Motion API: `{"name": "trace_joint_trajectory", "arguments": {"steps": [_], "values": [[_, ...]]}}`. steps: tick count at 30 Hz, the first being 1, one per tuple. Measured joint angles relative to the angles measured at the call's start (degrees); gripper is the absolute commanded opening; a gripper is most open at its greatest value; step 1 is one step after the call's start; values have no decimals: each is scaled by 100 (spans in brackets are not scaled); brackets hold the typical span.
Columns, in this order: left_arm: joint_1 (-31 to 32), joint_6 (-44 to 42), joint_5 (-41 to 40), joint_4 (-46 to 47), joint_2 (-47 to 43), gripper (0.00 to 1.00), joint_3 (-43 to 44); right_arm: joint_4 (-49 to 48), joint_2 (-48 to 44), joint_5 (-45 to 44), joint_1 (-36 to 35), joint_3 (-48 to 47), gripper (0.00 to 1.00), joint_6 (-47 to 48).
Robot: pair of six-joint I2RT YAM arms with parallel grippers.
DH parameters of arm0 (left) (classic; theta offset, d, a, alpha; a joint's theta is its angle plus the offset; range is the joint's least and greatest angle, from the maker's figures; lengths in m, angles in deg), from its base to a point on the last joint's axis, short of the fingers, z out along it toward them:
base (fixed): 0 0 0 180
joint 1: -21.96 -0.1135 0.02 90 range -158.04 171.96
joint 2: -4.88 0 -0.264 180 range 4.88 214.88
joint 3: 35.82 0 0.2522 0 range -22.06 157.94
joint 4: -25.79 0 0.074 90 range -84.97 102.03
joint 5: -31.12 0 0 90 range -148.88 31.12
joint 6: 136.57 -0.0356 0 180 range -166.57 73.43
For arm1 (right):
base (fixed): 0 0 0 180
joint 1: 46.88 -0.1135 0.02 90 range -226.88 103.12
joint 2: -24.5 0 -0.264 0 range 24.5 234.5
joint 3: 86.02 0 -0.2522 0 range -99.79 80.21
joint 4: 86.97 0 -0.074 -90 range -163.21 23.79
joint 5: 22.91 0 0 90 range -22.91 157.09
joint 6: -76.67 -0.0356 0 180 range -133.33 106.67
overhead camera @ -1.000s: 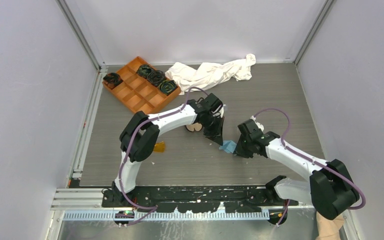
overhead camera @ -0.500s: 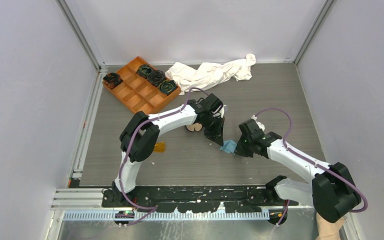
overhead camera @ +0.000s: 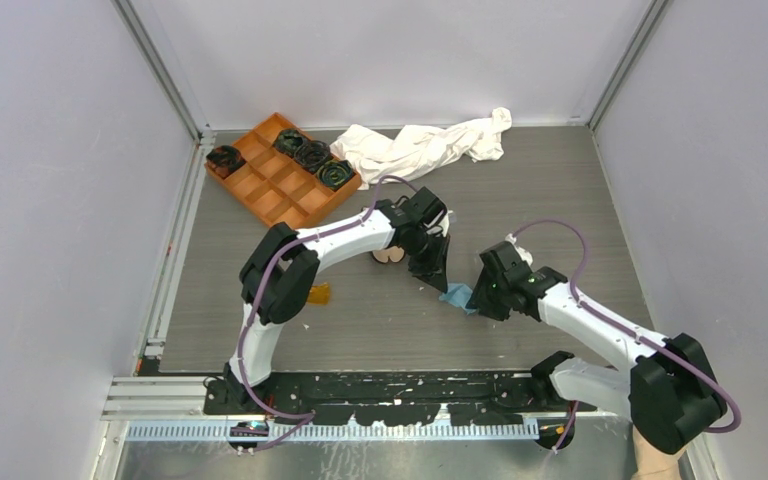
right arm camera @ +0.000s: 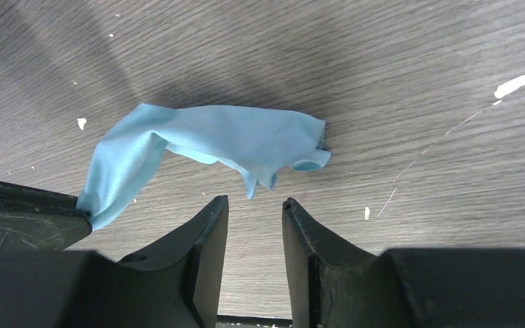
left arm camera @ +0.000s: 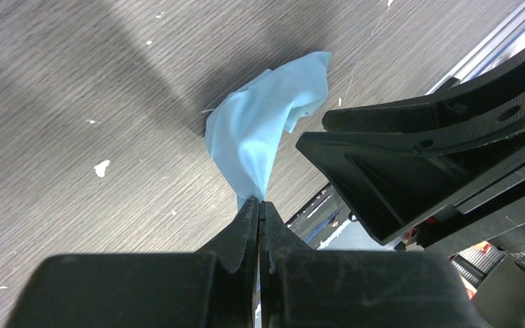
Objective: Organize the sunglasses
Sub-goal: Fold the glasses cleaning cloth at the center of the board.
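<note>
The sunglasses (overhead camera: 318,294), small with amber lenses, lie on the table beside the left arm's elbow, partly hidden by it. My left gripper (left arm camera: 260,201) is shut on one corner of the light blue cloth (left arm camera: 266,130), which hangs down to the table. In the top view the left gripper (overhead camera: 432,275) sits just left of the cloth (overhead camera: 456,296). My right gripper (right arm camera: 254,201) is open, its tips just short of the cloth's (right arm camera: 212,137) free edge with nothing between them. It stands at the cloth's right side (overhead camera: 478,297).
The glasses case (overhead camera: 388,256) shows its beige lining under the left forearm. An orange compartment tray (overhead camera: 278,190) with black coiled items (overhead camera: 312,155) sits at the back left. A crumpled white cloth (overhead camera: 420,145) lies along the back edge.
The right gripper's jaws have spread apart and no longer touch the blue cloth. The right arm has shifted slightly. The left gripper still pinches the cloth in the same place.
</note>
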Motion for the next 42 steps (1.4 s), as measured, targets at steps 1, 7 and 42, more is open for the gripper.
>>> {"name": "trace_joint_trajectory", "arguments": {"steps": [1, 7, 42], "values": [[9, 0, 4, 2, 0, 0, 0, -2, -28, -15, 0, 26, 40, -35], [107, 11, 24, 24, 0, 0, 0, -144, -496, -271, -48, 275, 36, -450], [118, 81, 109, -72, 31, 0, 201, -153, -647, -1147, -529, 223, 0, -1062]]}}
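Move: The blue cloth's middle lies about 2 cm to the open right hand's left, 2 cm ahead and 2 cm below; from the left hand, still holding one corner, it is roughly 3 cm right, 2 cm back and 4 cm below. From the left hand, the glasses case lies some 12 cm left and 11 cm ahead, the yellow bow-shaped cloth about 28 cm left and level; both about 6 cm below. Right hand sinks about 2 cm, pinches the blue cloth's free part, then lifts; left keeps its corner, easing back. ##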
